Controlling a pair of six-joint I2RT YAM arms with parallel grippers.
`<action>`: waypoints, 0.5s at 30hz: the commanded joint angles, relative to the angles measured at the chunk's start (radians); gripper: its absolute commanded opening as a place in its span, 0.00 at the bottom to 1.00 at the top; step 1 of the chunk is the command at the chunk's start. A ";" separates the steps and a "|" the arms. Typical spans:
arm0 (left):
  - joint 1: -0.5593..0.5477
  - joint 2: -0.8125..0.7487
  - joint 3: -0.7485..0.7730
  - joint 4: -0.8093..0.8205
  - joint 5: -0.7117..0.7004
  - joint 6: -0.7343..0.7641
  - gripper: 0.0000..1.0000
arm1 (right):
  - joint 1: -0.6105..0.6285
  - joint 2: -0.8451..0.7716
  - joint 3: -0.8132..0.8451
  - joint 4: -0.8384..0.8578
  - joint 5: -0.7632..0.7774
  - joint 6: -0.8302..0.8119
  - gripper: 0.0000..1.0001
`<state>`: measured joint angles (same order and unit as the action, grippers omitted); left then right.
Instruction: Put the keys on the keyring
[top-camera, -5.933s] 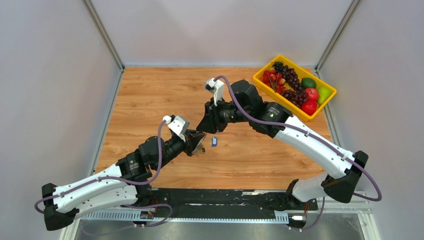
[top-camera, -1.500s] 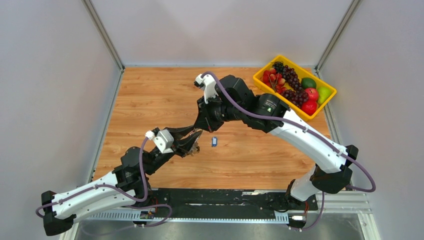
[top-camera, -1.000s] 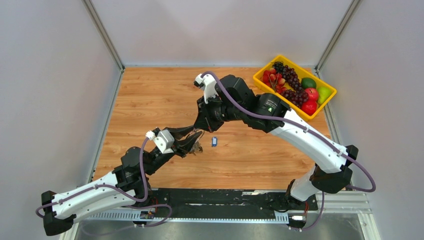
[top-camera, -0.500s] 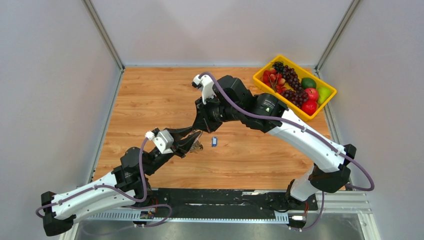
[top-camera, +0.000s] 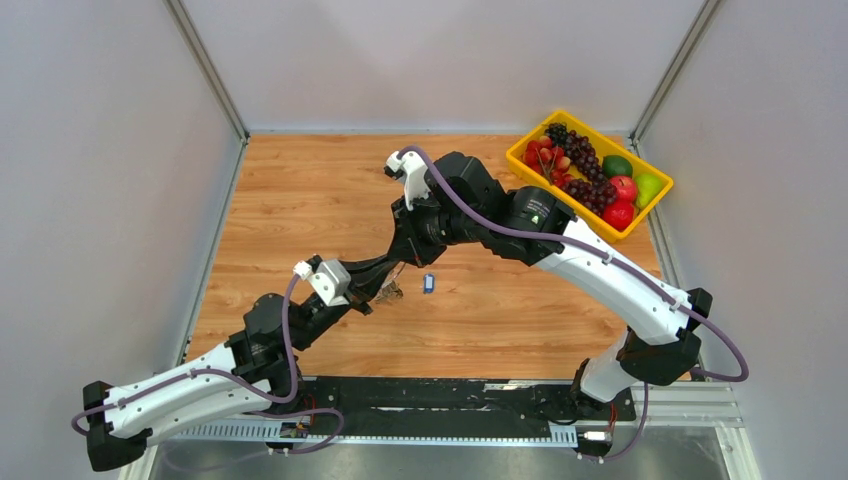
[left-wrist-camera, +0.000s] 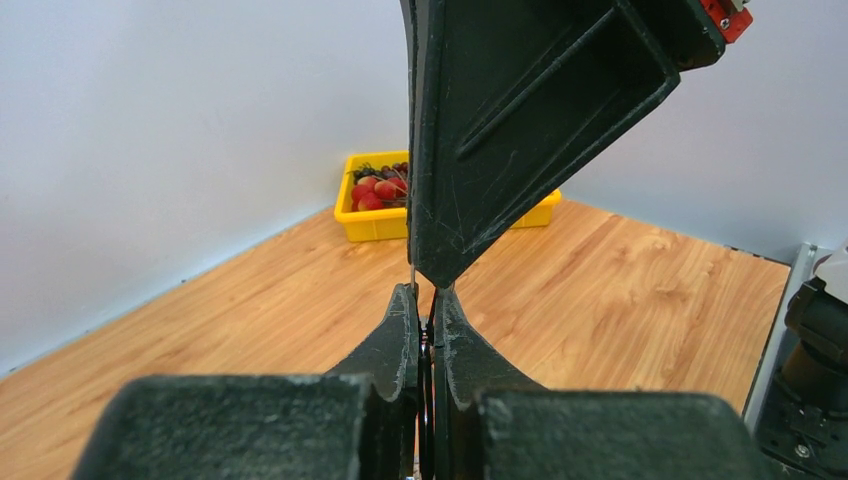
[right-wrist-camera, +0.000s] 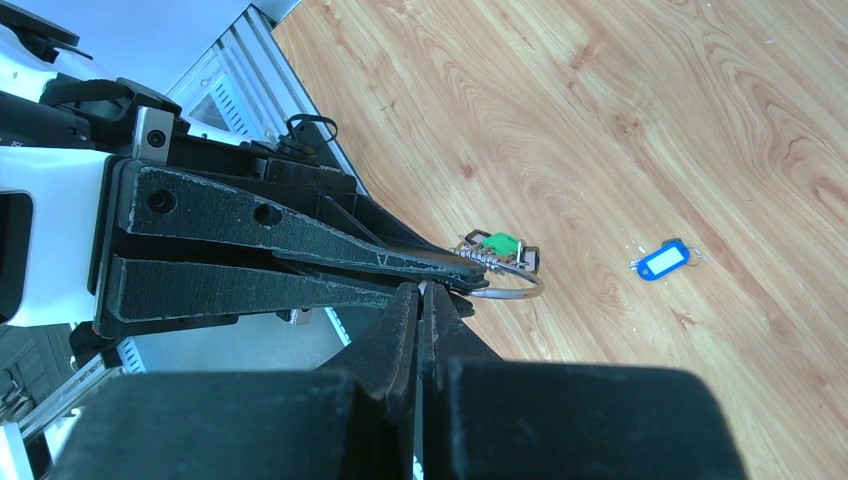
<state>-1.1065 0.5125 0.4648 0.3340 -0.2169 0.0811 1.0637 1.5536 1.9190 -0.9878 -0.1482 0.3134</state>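
The keyring (right-wrist-camera: 522, 293), a thin silver loop, sticks out from the tips of my left gripper (right-wrist-camera: 468, 277), which is shut on it high above the wood. A green-tagged key (right-wrist-camera: 499, 243) hangs on the loop beside a small metal coil. My right gripper (right-wrist-camera: 424, 290) is shut, its tips pressed against the left gripper's tips from above; a pale sliver shows between them, and I cannot tell what it is. In the left wrist view the right gripper (left-wrist-camera: 432, 272) meets my left gripper (left-wrist-camera: 425, 292) tip to tip. A blue-tagged key (top-camera: 428, 283) lies loose on the table just to the right.
A yellow basket (top-camera: 522, 156) of fruit stands at the back right corner, also in the left wrist view as the yellow basket (left-wrist-camera: 375, 226). White walls close in the table on three sides. A metal rail (top-camera: 430, 433) runs along the near edge.
My left gripper's jaws, spread half a second ago, have closed on the keyring. The right arm has barely moved and the blue-tagged key lies where it was.
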 joint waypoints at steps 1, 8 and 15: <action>-0.004 0.022 0.032 -0.023 0.010 -0.006 0.01 | 0.010 -0.007 0.063 0.053 -0.008 0.021 0.00; -0.004 0.034 0.043 -0.045 0.014 -0.015 0.22 | 0.009 -0.005 0.068 0.055 -0.008 0.023 0.00; -0.005 0.022 0.039 -0.046 0.014 -0.016 0.27 | 0.014 -0.006 0.071 0.054 -0.007 0.026 0.00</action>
<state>-1.1065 0.5369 0.4797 0.2993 -0.2115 0.0731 1.0668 1.5543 1.9362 -0.9936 -0.1429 0.3138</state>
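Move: The keyring is caught between the two hands, its middle about 2 cm ahead, 1 cm right and 1 cm below the closed left fingertips; from the right hand it is about 2 cm ahead, 1 cm left and 3 cm below. The bunch of keys hangs about 1 cm ahead of the left fingertips and 6 cm below them, straight under. The blue tag lies on the table roughly 10 cm ahead, 6 cm right and 30 cm below the left hand. The keyring stays pinched in the shut right fingertips, which hold almost still, while the left fingers ease their squeeze on it just below and open to about a quarter of their range. The left hand then sinks a little, under 1 cm, drifting about half a centimetre to the right, its open fingers staying around the ring and keys. ##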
